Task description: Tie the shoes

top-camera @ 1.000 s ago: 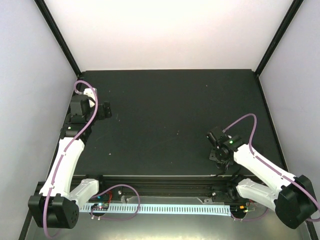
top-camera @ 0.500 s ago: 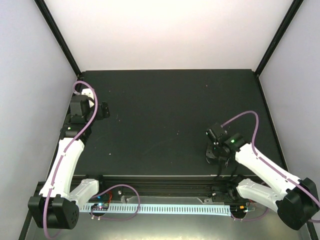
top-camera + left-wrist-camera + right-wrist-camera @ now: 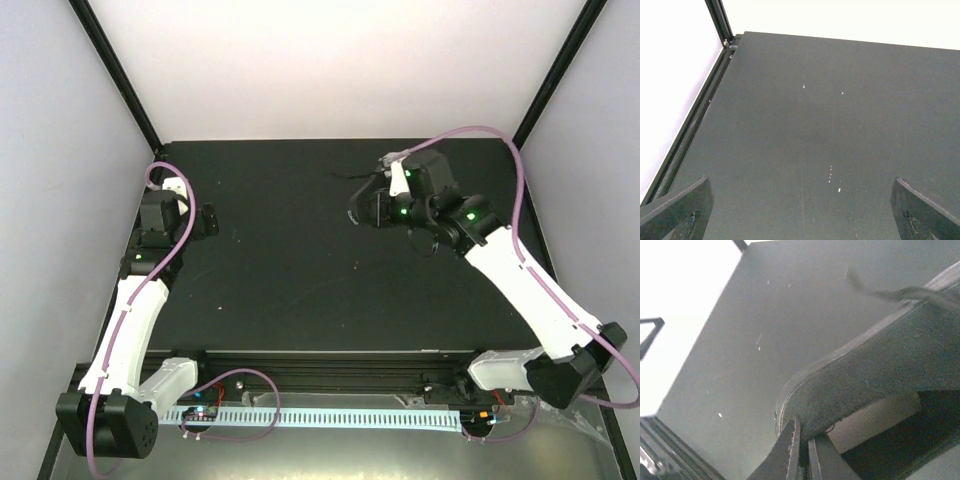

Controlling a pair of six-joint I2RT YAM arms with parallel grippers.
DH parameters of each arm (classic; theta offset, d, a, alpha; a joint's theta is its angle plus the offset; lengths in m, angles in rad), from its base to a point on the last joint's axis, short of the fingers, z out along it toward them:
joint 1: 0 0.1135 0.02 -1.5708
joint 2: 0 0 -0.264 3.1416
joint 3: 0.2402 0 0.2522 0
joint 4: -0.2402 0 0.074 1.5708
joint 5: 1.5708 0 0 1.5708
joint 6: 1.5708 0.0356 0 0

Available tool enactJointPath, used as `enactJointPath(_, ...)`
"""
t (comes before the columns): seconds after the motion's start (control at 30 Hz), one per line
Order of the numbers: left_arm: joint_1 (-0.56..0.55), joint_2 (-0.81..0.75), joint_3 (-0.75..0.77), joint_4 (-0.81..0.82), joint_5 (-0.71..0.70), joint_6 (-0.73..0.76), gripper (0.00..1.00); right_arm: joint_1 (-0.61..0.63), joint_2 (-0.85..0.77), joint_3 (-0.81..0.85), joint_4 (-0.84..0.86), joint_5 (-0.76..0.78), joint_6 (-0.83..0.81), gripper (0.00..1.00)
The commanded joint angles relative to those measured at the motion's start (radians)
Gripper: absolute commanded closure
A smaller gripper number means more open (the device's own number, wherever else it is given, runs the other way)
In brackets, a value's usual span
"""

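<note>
My right gripper (image 3: 802, 452) is shut on the rim at one end of the black shoe (image 3: 880, 365). A pale patch (image 3: 875, 422) lies just inside that rim. A thin black lace (image 3: 890, 291) trails off the shoe's far side. From above, the right gripper (image 3: 368, 207) is out over the far middle of the table, with the shoe (image 3: 356, 213) a dark shape at its tip and a lace (image 3: 348, 177) sticking out. My left gripper (image 3: 208, 220) is at the left side, apart from the shoe. Its jaws (image 3: 800, 220) are open on bare table.
The black tabletop (image 3: 300, 260) is ringed by black frame posts (image 3: 115, 75) and white walls. A rail (image 3: 690, 125) runs along the table's left edge near my left gripper. A cable tray (image 3: 330, 415) lies along the near edge.
The right gripper shut, then the right arm swung from the near right of the table to the far middle with the shoe. The left arm stayed still.
</note>
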Motion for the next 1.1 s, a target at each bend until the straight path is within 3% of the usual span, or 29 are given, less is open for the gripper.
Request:
enactJointPath(0.0, -0.001, -0.012, -0.004, -0.006, -0.01, 0.014, 0.01, 0.052, 0.05, -0.073, 0.067, -0.062, -0.183, 0.98)
enactJointPath(0.3, -0.001, 0.007, -0.001, -0.009, 0.032, 0.012, 0.01, 0.2, 0.069, -0.413, 0.23, -0.022, -0.285, 0.98)
enactJointPath(0.7, -0.001, 0.01, -0.001, -0.008, 0.056, 0.013, 0.01, 0.381, 0.135, -0.338, 0.172, 0.027, -0.429, 0.98)
enactJointPath(0.97, 0.0, 0.015, -0.001, -0.008, 0.091, 0.014, 0.01, 0.587, 0.196, -0.453, 0.214, -0.003, -0.331, 0.98)
enactJointPath(1.0, -0.001, 0.016, -0.001, -0.009, 0.097, 0.015, 0.01, 0.611, 0.195, -0.46, 0.213, -0.003, -0.311, 0.96)
enactJointPath(1.07, -0.001, 0.02, 0.001, -0.009, 0.108, 0.012, 0.01, 0.643, 0.178, -0.465, 0.202, -0.004, -0.268, 0.73)
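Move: My right hand already holds the dark shoe by its rim. It is bound for the bare spot in the middle of the table's near side, some 13 cm back, about 10 cm to the left and roughly 30 cm below. The table's near edge runs about 7 cm closer to my base than that spot. From my idle left hand the same spot lies about 17 cm back, 28 cm to the right and 25 cm below. Keeping the shoe pinched, I sweep my right hand down and back towards the table's near edge. It sinks about 20 cm, levels off with a slight rise while drifting left, then goes back and down again, finishing some 10 cm farther left. Meanwhile I swing the wrist nearly 50 degrees counter-clockwise, so the fingers come to point left and down. ##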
